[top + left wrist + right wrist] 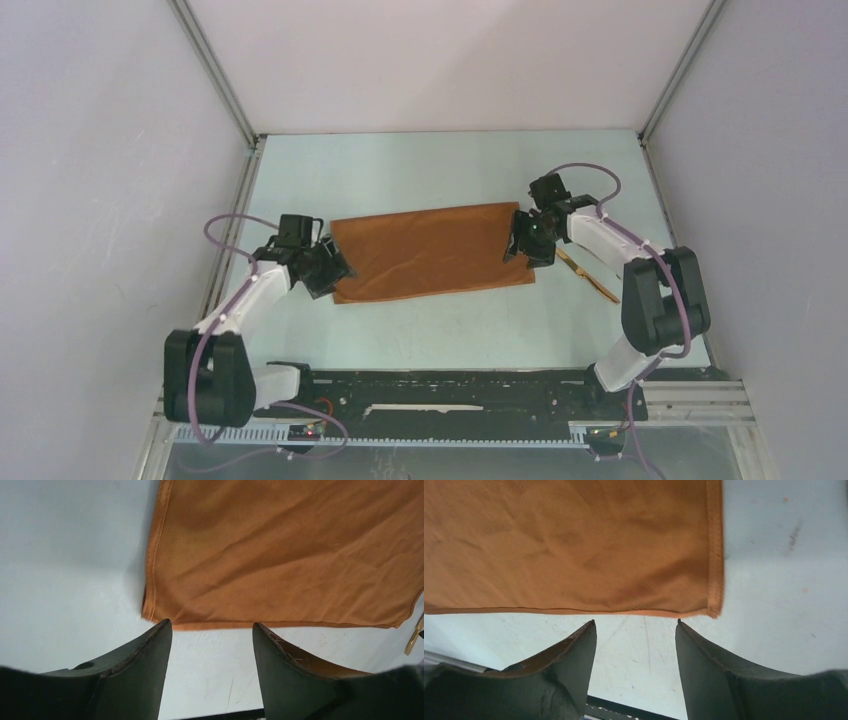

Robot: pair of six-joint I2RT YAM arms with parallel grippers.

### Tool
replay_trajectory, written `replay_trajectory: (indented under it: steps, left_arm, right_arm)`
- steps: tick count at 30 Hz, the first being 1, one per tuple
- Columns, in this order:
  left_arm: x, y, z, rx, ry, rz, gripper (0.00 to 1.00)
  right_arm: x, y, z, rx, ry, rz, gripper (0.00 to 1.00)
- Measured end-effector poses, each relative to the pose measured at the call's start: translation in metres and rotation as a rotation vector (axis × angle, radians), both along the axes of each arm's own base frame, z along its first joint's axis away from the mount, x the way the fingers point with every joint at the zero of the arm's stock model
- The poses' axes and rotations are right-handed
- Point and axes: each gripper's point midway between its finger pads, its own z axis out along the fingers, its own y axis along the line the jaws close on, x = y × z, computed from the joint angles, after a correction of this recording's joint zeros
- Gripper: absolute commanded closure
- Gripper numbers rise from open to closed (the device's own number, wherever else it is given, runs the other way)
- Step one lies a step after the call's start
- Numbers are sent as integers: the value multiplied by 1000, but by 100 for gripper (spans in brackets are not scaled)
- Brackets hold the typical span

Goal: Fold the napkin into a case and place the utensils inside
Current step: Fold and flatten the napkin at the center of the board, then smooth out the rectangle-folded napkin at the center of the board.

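The napkin (430, 252) lies flat on the table as a wide rust-orange rectangle, folded over with its layered edge toward the arms. My left gripper (336, 272) stands open at the napkin's near left corner, and in the left wrist view the napkin (280, 555) edge lies just past the left gripper (211, 623) tips with only bare table between them. At the near right corner my right gripper (523, 247) is also open, and the right wrist view shows the right gripper (635, 622) empty just short of the napkin (574, 545). The golden utensils (590, 277) lie right of the cloth, partly hidden by the right arm; a golden tip of the utensils (414, 639) shows at the frame edge.
The pale table (430, 170) is boxed in by white walls at the back and both sides. A black rail (450, 385) with the arm bases runs along the near edge.
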Motion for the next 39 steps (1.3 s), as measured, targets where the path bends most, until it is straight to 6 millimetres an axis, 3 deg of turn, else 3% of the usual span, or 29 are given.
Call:
replay_trajectory:
  steps: [5,9,11,13,15,18,21,24,27,31,33,39]
  left_arm:
    - [13,-3,-28,-11,31,1,31]
    - [10,-1,-47,2,72,13,25]
    - [14,0,-44,2,53,21,15]
    - [15,0,-40,7,36,23,8]
    - [18,0,-27,-1,-2,30,7]
    - [44,-8,9,-50,-110,36,7]
    - [96,-26,50,-165,-263,51,5]
    - [144,-43,61,-298,-373,84,0]
    - [176,-51,37,-383,-380,137,0]
    - [194,-49,6,-413,-362,190,0]
    - [201,-45,0,-424,-370,211,0]
    - [224,-23,-7,-459,-426,292,0]
  right_arm:
    - [10,11,-21,106,52,3,33]
    - [9,5,-41,118,89,-18,29]
    - [7,0,-45,93,98,-29,23]
    - [8,-2,-42,72,81,-31,3]
    - [13,2,-30,67,48,-22,1]
    - [41,16,1,129,-49,-3,0]
    - [92,44,43,294,-182,17,0]
    - [142,64,61,451,-282,29,0]
    - [171,76,47,579,-289,25,0]
    - [189,80,8,674,-219,-3,0]
    - [192,78,-9,701,-184,-20,0]
    - [201,62,-11,763,-181,-52,0]
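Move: The folded napkin's far edge is the goal: from the left hand, its left part lies about 20 cm ahead and 2 cm right; from the right hand, its right part is some 18 cm ahead and 5 cm left, both about 5 cm lower. The near-left corner lies roughly 3 cm back and 3 cm left of the left hand. From the right hand, the near-right corner is 5 cm back, 2 cm right, and the knife 5 cm back, 15 cm right. Both hands dip about 4 cm, then arc 20 cm forward across the napkin to its far edge, opening. ##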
